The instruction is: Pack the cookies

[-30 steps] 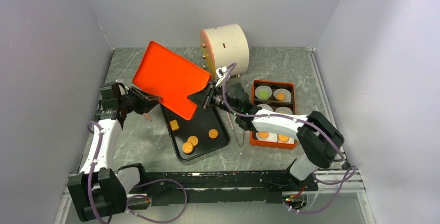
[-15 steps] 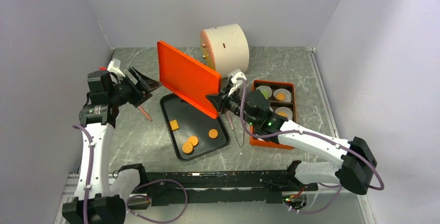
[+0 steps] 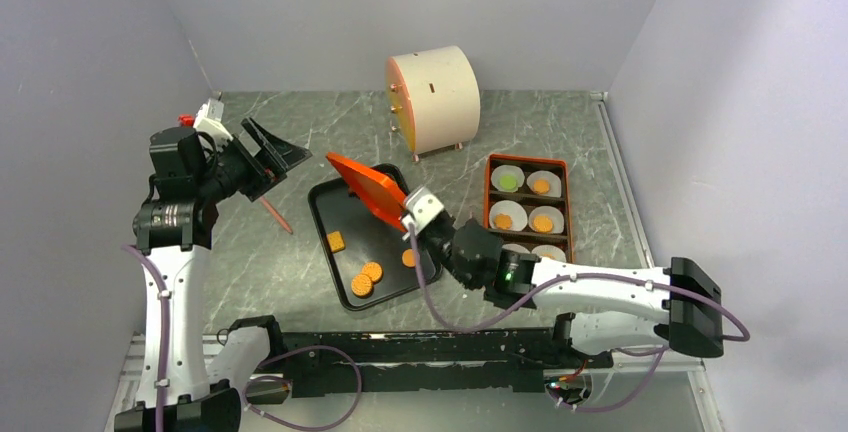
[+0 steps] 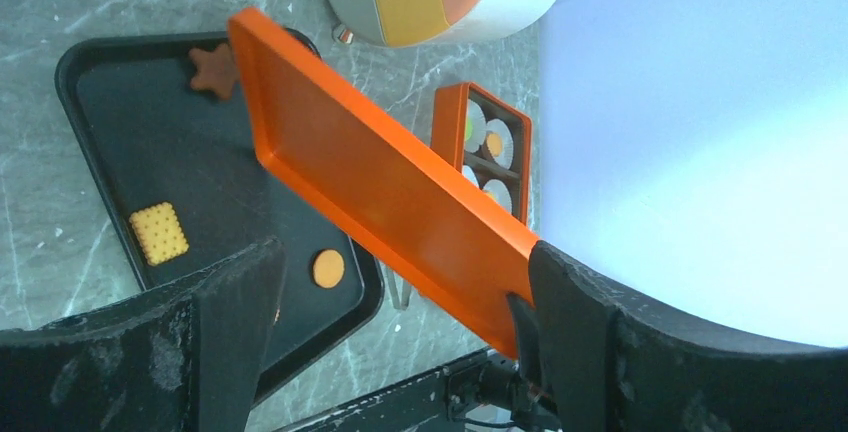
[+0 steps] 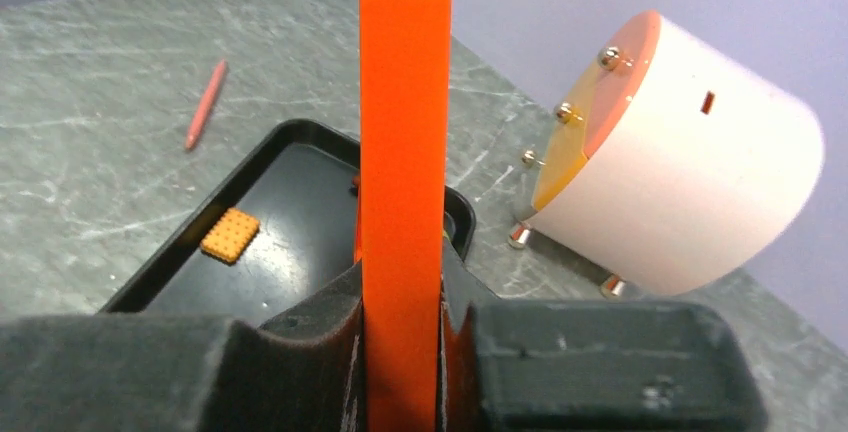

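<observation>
Orange cookies lie in the black tray (image 3: 325, 200): a square one (image 3: 336, 242) and round ones (image 3: 372, 271) (image 3: 409, 258). The left wrist view adds a brown star (image 4: 212, 67) at the tray's far corner. My right gripper (image 3: 410, 217) is shut on an orange lid (image 3: 368, 184), held on edge over the tray; it fills the jaws (image 5: 403, 152). My left gripper (image 3: 272, 157) hangs open left of the tray, apart from the lid (image 4: 380, 177). The orange box (image 3: 488, 192) holds white liners with a green cookie (image 3: 508, 181) and orange ones (image 3: 541, 186).
A white cylinder with an orange face (image 3: 433, 100) stands behind the tray. A thin red stick (image 3: 275, 215) lies on the marble table left of the tray. Grey walls close in the left, back and right sides.
My left gripper has opened, let go of the orange lid and risen. My right gripper has swung the lid nearer, turning it edge-on over the tray.
</observation>
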You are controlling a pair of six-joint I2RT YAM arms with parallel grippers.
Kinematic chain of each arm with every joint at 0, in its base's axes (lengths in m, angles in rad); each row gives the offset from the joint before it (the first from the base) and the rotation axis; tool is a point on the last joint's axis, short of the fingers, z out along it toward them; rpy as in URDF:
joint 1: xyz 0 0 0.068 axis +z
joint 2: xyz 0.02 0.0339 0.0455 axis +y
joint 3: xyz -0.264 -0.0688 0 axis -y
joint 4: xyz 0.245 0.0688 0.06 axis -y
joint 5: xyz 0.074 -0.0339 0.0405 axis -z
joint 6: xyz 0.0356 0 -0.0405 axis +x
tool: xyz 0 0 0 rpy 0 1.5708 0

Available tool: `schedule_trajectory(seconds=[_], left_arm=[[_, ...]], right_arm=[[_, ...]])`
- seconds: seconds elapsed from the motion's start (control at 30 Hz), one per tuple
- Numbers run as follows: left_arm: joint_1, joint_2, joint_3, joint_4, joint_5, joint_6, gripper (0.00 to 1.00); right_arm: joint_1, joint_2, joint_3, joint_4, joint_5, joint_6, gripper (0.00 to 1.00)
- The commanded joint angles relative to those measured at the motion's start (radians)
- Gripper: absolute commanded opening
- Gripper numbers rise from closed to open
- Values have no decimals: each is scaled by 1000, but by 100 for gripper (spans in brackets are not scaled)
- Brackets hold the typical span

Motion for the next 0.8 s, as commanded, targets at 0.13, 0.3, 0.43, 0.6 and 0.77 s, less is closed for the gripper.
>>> schedule_trajectory(seconds=[0.13, 0.3, 0.43, 0.6, 0.77], left_arm=[[-5, -3, -57, 29, 69, -73, 95], [-20, -13, -114, 41, 72, -86, 95], [-23, -13, -150, 65, 91, -108, 95], [-23, 0, -131, 78, 104, -115, 95], [-23, 5, -110, 69, 84, -102, 95]], right_arm=[[134, 65, -23, 379, 281, -389, 0], [221, 131, -51, 626, 311, -620, 0], [286, 214, -58, 855, 312, -845, 0], [336, 366, -52, 1103, 303, -1114, 0], [365, 489, -22, 1294, 305, -1291, 0]])
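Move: The right hand holds the orange lid. The cookie box it seems meant for lies about 22 cm to its right, 6 cm farther out and 23 cm below. The black tray is about 8 cm left and 1 cm ahead, some 26 cm down; the drum stands about 22 cm ahead and 1 cm right, some 17 cm down. From the empty left hand the box is about 48 cm right, 2 cm ahead and 30 cm below. Right hand draws the gripped lid about 6 cm back and left, rolling it 45 degrees; left hand sinks. ##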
